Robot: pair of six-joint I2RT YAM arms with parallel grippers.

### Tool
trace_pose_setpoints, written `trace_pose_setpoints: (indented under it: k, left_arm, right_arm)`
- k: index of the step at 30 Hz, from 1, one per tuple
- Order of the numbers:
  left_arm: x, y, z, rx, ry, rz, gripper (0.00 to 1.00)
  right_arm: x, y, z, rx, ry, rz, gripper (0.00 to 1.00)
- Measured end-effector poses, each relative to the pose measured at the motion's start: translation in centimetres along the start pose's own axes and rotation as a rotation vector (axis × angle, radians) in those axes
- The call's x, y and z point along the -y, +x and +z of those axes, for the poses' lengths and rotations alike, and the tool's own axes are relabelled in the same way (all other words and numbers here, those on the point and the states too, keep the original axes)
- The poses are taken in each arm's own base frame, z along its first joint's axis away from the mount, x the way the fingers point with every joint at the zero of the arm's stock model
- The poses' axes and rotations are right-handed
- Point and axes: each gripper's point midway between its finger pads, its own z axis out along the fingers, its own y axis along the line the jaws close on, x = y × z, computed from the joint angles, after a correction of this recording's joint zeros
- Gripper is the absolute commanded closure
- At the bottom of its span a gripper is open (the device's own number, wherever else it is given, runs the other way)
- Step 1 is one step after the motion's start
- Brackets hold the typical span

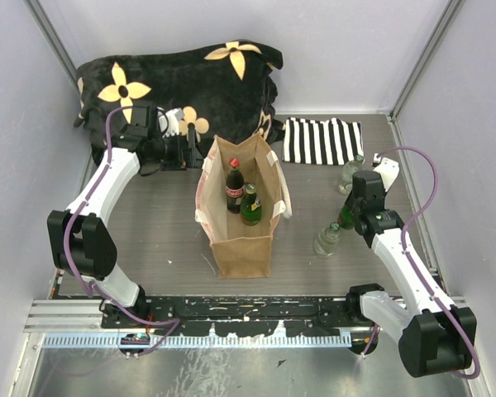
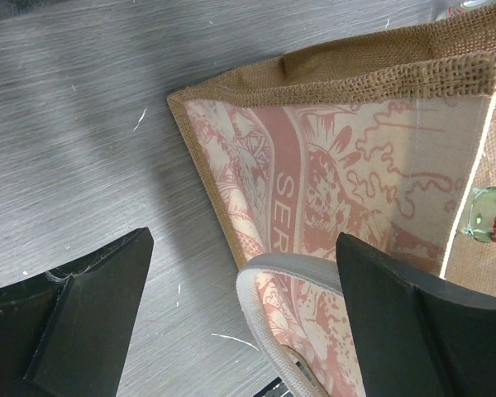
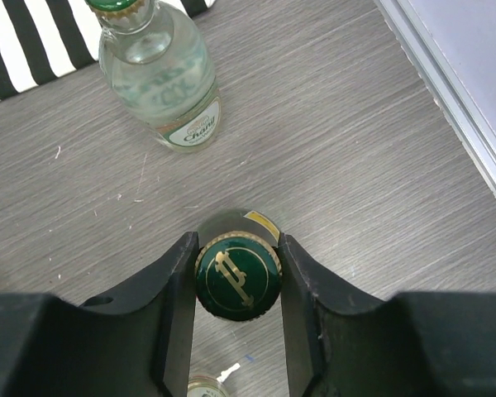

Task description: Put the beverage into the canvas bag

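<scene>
The canvas bag (image 1: pixel 241 248) stands open mid-table. A red-labelled cola bottle (image 1: pixel 234 188) and a green bottle (image 1: pixel 250 207) stand inside it. To its right, my right gripper (image 1: pixel 350 217) is over another dark green beverage bottle (image 1: pixel 345 218). In the right wrist view its fingers (image 3: pixel 175 281) press both sides of the gold-marked green cap (image 3: pixel 238 275). My left gripper (image 1: pixel 186 153) hangs by the bag's left side. In the left wrist view it (image 2: pixel 241 248) stands wide open above the bag's pink patterned side (image 2: pixel 339 165) and cream handle (image 2: pixel 256 306), touching nothing.
A clear glass bottle (image 1: pixel 326 240) stands just left of the gripped one, and another (image 1: pixel 350 172) near the striped cloth (image 1: pixel 322 141). The black flowered blanket (image 1: pixel 182 83) lies at the back left. Walls close in both sides, with a rail (image 3: pixel 446 83) near the right.
</scene>
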Motion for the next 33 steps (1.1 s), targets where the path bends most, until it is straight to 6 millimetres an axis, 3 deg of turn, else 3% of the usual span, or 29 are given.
trace_pose_setpoints:
  k: [4, 7, 14, 22, 28, 33]
  left_arm:
    - [-0.1, 0.2, 0.1, -0.004, -0.001, -0.002, 0.0]
    - [-0.1, 0.2, 0.1, -0.005, -0.001, -0.003, 0.0]
    - [-0.1, 0.1, 0.1, -0.003, 0.0, -0.002, 0.0]
    - [-0.1, 0.2, 0.1, -0.003, 0.001, -0.002, 0.0]
    - [0.0, 0.0, 0.1, 0.003, 0.005, -0.004, 0.0]
    - [0.0, -0.1, 0.2, 0.006, 0.006, -0.005, 0.0]
  right_arm:
    - [0.0, -0.1, -0.5, -0.027, -0.006, -0.015, 0.99]
    - [-0.4, -1.3, -1.2, -0.032, -0.02, -0.018, 0.99]
    - [-2.9, -8.2, -3.2, 0.059, -0.103, 0.03, 0.99]
    - [-6.0, -14.1, -5.5, 0.114, -0.226, 0.093, 0.99]
    - [-9.6, -18.3, -7.4, 0.148, -0.351, 0.132, 0.99]
    - [-15.7, -20.0, -10.2, 0.164, -0.493, 0.058, 0.99]
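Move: My right hand already grips the green bottle at its cap. The canvas bag it is meant for stands about 28 cm to my left, level in reach, its middle some 8 cm lower. One clear bottle stands straight ahead, about 10 cm; the other is roughly 9 cm back and 7 cm left; the striped cloth lies 24 cm ahead, 7 cm left. From my left hand, the bag's middle is some 9 cm back and 13 cm right. Keeping the cap pinched, I raise the green bottle off the table with my right hand, about 23 cm up and speeding up after a slow start, easing forward as it climbs. Late in the lift I sweep it left, some 12 cm in all, while the wrist tips its fingers upward and swings counter-clockwise, some 20 degrees each. ##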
